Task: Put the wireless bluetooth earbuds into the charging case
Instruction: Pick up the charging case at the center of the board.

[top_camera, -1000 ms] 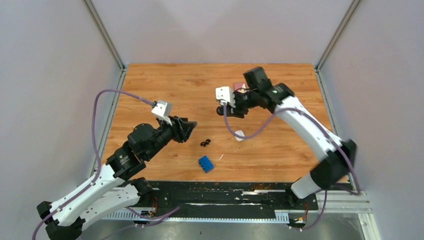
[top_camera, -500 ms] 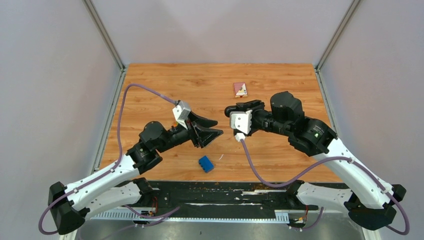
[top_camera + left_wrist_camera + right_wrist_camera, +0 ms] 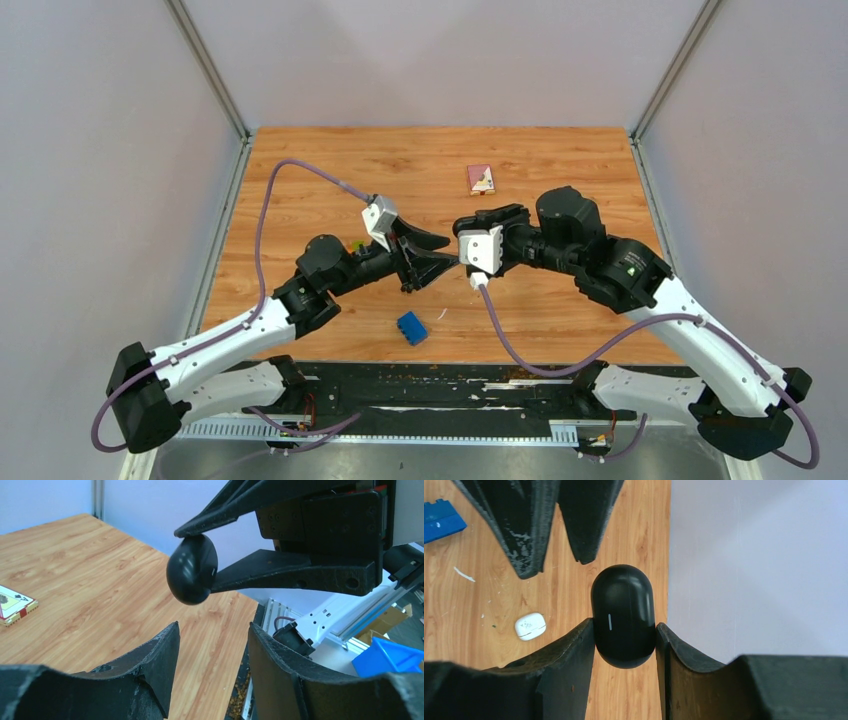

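My right gripper is shut on a rounded black charging case with a small light bar and holds it above the table. In the left wrist view the case hangs between the right gripper's fingers. My left gripper is open and empty, its tips just short of the case, also seen in the right wrist view. In the top view the two grippers meet at mid table, left facing right. A closed white charging case lies on the wood below. No earbuds show; they are hidden.
A blue block lies near the front edge, also in the right wrist view. A small white scrap lies beside it. A playing-card box sits at the back. Grey walls enclose the wooden table.
The right arm rose over mid table with the black case. The left gripper advanced right and rose until its open tips face the case.
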`<state>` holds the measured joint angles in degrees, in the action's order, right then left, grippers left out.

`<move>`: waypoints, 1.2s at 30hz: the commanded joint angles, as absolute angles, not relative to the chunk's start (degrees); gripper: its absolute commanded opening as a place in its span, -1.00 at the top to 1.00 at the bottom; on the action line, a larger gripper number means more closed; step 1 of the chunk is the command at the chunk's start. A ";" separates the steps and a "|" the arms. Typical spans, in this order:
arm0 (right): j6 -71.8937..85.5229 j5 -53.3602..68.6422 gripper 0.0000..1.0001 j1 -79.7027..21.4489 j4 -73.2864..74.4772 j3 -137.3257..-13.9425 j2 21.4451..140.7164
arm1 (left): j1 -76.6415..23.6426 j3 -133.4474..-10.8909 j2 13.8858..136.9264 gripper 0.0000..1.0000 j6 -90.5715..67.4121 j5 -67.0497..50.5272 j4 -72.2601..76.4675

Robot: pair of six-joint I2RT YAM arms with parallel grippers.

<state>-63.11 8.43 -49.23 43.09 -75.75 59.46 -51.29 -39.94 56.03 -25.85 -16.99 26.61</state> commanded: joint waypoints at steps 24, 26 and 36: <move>-61.09 11.05 0.48 -50.10 36.25 -73.74 55.16 | -51.43 -42.56 61.78 -0.15 -34.50 -14.26 40.96; -61.41 9.90 0.51 -50.08 35.86 -73.05 54.99 | -51.50 -42.02 60.82 -0.15 -34.69 -13.90 41.23; -60.23 13.02 0.56 -50.04 35.73 -73.44 54.07 | -51.44 -39.40 51.28 -0.23 -32.38 -10.25 31.80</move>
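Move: Ahead of the left hand's open, rightward-pointing fingers, the black charging case is about 3 cm farther out, 3 cm to the right and 3 cm higher, already pinched between the right hand's pads. Some 28 cm below the left hand, on the table, the white case lies about 8 cm forward and 6 cm right, the blue block 3 cm back and 8 cm left. Rising about 5 cm beside the held black case, the left hand brings its open fingers up to roughly the case's height and tips them upward by 10 to 15 degrees, easing a little to the left, away from the case, at the very end. The right hand keeps its pinch on the case nearly in place, drawing back about 1 cm and rolling slightly; the left fingers don't close, and no touch on the case can be made out. ##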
